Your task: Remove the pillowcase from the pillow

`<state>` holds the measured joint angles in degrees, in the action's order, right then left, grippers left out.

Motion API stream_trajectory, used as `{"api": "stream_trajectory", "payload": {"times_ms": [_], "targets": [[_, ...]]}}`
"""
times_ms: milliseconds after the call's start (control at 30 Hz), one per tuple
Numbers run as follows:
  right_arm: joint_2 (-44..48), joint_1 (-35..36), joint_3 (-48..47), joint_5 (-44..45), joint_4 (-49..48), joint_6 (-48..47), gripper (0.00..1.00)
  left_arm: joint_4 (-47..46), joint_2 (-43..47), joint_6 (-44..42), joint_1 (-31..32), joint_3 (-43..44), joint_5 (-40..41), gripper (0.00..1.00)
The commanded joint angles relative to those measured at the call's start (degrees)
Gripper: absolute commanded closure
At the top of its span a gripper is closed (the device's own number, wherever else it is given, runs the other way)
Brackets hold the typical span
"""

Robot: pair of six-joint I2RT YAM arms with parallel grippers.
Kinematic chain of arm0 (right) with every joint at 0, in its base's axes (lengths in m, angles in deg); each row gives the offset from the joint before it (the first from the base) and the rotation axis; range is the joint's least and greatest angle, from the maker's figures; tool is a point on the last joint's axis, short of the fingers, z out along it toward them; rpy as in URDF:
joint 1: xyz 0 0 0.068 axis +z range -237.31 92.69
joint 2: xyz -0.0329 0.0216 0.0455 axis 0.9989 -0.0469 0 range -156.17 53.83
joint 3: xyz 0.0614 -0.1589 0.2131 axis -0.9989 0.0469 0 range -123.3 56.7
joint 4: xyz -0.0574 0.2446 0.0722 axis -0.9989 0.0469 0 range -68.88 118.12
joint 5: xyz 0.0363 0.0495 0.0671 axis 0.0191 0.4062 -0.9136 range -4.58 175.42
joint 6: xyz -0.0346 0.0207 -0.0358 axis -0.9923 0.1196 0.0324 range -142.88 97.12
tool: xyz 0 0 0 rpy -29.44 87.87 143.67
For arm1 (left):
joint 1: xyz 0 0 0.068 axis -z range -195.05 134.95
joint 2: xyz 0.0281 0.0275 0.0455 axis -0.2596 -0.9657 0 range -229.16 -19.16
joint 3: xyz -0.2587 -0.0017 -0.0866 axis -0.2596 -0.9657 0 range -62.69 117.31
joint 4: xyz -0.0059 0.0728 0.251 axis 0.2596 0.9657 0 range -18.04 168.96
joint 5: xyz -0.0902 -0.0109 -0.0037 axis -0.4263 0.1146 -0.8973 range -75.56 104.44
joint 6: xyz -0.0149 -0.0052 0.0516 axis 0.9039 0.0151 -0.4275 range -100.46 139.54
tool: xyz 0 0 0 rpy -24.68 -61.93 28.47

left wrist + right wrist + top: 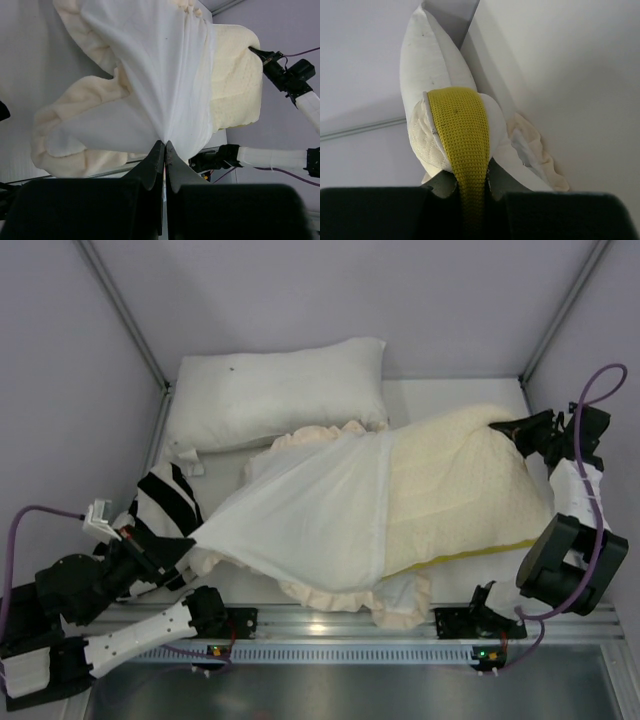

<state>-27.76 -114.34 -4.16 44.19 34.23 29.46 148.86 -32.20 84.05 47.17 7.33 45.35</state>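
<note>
The pillowcase lies inside out, plain white with a cream ruffled border, over the left part of the pillow. The pillow's dimpled cream right half is bare, with olive-yellow piping along its near edge. My left gripper is shut on a pinched peak of the white pillowcase cloth, which stretches taut from the left gripper toward the pillow. At the far right, my right gripper is shut on the pillow's corner. In the right wrist view, the right gripper clamps the pillow's olive-yellow mesh band.
A plain smooth white pillow lies at the back left. A black-and-white striped cloth is bunched beside my left arm. Grey walls close in the left, back and right sides. A metal rail runs along the near edge.
</note>
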Motion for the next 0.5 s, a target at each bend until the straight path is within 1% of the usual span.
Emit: {"api": "stream_trajectory", "payload": {"times_ms": [0,67,133,167,200,233,267,300,333,367,467], "targets": [[0.98,-1.37,-4.00,5.91,-12.49,4.88,1.00,9.32,0.38,-0.62,-0.69,1.62,1.43,1.00],[1.60,0.74,-3.92,5.38,-14.51,4.53,1.00,7.66,-1.54,-1.05,-0.69,-0.31,0.47,1.00],[2.74,3.63,-3.65,4.76,-14.07,2.78,1.00,3.80,-4.43,-3.93,-0.61,-4.87,-3.74,1.00],[3.70,4.60,-3.48,4.41,-13.55,2.07,1.00,-1.70,-5.76,-5.26,-0.60,-6.63,-5.59,1.00],[4.14,5.57,-2.95,4.15,-13.28,0.94,1.00,-4.89,-7.08,-6.58,-0.60,-10.30,-9.78,0.97],[4.85,7.32,-2.43,4.23,-13.19,0.40,1.00,-8.14,-8.48,-9.11,-0.69,-12.17,-12.00,0.66],[5.64,8.03,-1.90,4.32,-13.19,-0.12,1.00,-11.22,-11.80,-10.18,-0.61,-13.75,-14.11,0.41],[7.12,8.91,-0.68,4.67,-13.19,-1.00,1.00,-15.86,-13.92,-11.06,-0.60,-15.94,-16.83,0.11],[7.83,10.14,-0.23,4.67,-12.50,-1.70,1.00,-17.47,-15.86,-12.64,-0.60,-16.57,-17.38,0.01],[8.97,10.76,0.04,4.76,-10.92,-2.41,1.00,-18.45,-20.05,-13.35,-0.60,-16.84,-17.29,0.01],[10.65,12.70,1.36,3.45,-8.98,-4.61,1.00,-19.51,-26.49,-16.86,-0.60,-14.13,-14.05,0.01]]}}
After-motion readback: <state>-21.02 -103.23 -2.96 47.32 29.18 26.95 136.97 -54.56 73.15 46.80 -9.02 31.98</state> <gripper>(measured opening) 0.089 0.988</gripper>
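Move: The left hand has the near-left end of the pillowcase pinched and stretched up; the case's middle lies about 16 cm ahead, 18 cm to its right and 20 cm below. The striped cloth is some 15 cm ahead and 15 cm to its left, 28 cm down. The right hand still grips the pillow's far corner: the bared part's middle is roughly 9 cm back, 8 cm left and 13 cm below, the pillowcase's middle some 15 cm back and 43 cm left. Down and to the right, some 11 cm each way after a brief hold, the left hand drops towards the pillowcase, fingers spreading wide to let go of the cloth, while its wrist rolls left side up, tips down and turns clockwise. The right hand keeps its pinch on the pillow's corner and, after edging forward, swings about 7 cm left and 4 cm up, its fingers tilting up slightly. ##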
